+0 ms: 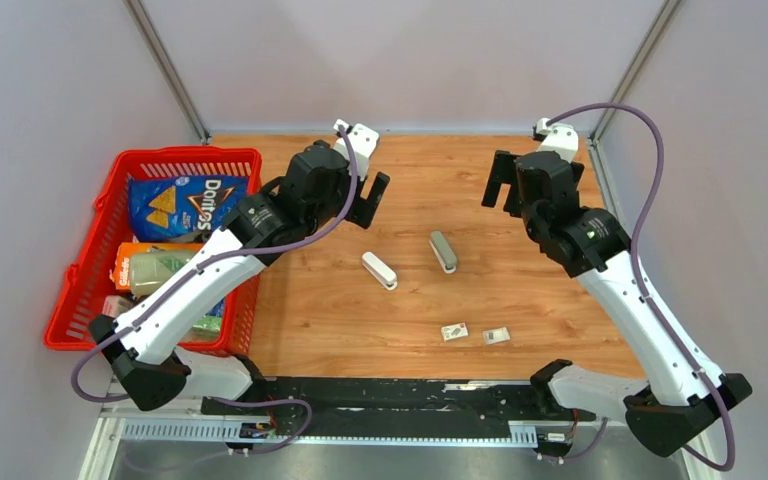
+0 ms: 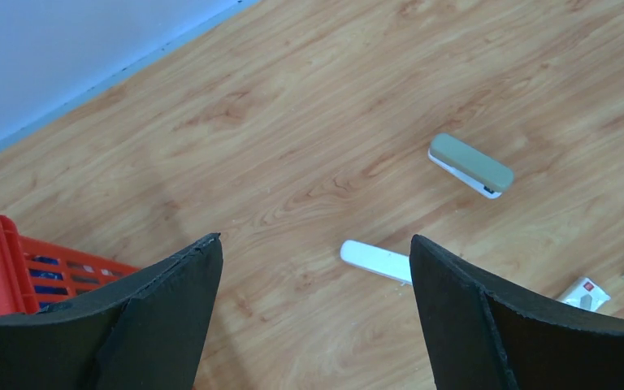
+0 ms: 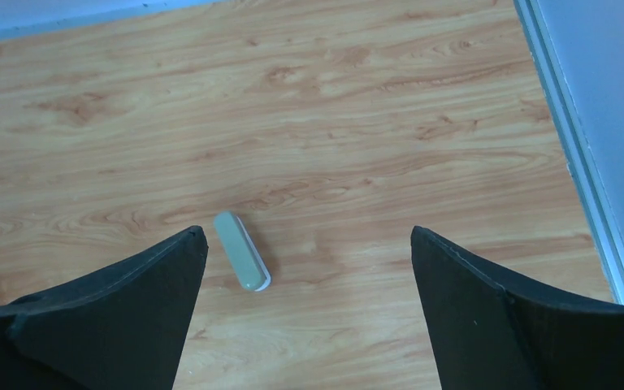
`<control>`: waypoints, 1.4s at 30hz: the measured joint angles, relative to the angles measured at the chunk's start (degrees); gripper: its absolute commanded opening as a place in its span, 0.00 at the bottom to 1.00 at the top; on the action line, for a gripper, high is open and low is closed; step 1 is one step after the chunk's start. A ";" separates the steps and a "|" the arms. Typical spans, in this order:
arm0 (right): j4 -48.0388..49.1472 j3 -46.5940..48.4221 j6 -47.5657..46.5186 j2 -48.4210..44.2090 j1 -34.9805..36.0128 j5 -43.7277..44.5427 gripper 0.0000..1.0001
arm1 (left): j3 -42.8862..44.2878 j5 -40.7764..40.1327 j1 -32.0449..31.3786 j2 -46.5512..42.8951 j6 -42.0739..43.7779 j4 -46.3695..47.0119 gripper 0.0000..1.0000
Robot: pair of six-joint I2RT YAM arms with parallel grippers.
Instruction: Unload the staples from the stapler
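A white stapler (image 1: pixel 379 270) and a grey-green stapler (image 1: pixel 444 251) lie shut on the wooden table, mid-table. My left gripper (image 1: pixel 369 198) is open and empty, raised above and behind the white stapler. In the left wrist view it (image 2: pixel 315 238) frames the white stapler (image 2: pixel 376 262), with the grey-green one (image 2: pixel 471 165) further off. My right gripper (image 1: pixel 500 188) is open and empty, raised to the right of the grey-green stapler; in the right wrist view it (image 3: pixel 307 230) has that stapler (image 3: pixel 242 250) near its left finger. No loose staples show.
Two small white packets (image 1: pixel 454 332) (image 1: pixel 497 336) lie near the table's front edge. A red basket (image 1: pixel 190 155) at the left holds a Doritos bag (image 1: pixel 182 205) and other groceries. Grey walls close in the back and sides.
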 measured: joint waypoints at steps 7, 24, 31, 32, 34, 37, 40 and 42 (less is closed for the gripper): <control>-7.67 4.26 -1.09 1.79 0.00 0.22 1.00 | 0.00 2.56 -0.28 -0.44 -1.42 -2.60 0.93; -11.87 -7.21 -2.80 -3.39 0.00 -10.99 0.95 | -4.76 2.58 -7.54 10.51 2.78 -2.21 0.79; -11.47 -14.73 -1.81 -5.90 0.04 -18.51 0.40 | -2.71 4.68 -3.72 21.18 -0.83 1.25 0.32; -11.13 -15.76 -1.53 -6.19 0.04 -19.74 0.24 | -2.49 4.81 -2.93 22.16 -1.11 1.62 0.15; -10.45 -17.81 -0.81 -6.47 0.07 -22.60 0.00 | -1.86 5.25 -1.11 24.13 -2.23 2.27 0.00; -8.90 -21.03 1.01 -6.51 0.63 -26.34 0.00 | -1.33 5.62 1.16 25.68 -3.69 3.72 0.00; -6.40 -24.28 3.04 -6.27 3.04 -30.16 0.00 | -1.25 6.80 3.23 26.64 -5.05 5.73 0.00; -4.59 -25.57 4.39 -5.49 5.22 -31.71 0.00 | -1.20 7.91 4.20 27.54 -5.97 7.13 0.00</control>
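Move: Out ahead and to the right of the left hand lies the green stapler, about 8 cm farther out, 16 cm to the right and 31 cm below; the white stapler is only some 3 cm ahead and 3 cm to the right, equally low. From the right hand, the green stapler is about 8 cm ahead and 9 cm to the left, also some 31 cm down; the two small staple boxes are roughly 13 cm back, one 8 cm to the left, the other 1 cm left. Sinking with empty fingers, both hands come down towards the green stapler from either side. The left drops about 19 cm, first easing back and right, then swinging forward over the white stapler's neighbourhood, tipping down some 20 degrees; the right drops about 17 cm while drawing back 11 cm, then shifts left, tipping down and turning counter-clockwise. Both grippers shut completely on the way, touching nothing. ##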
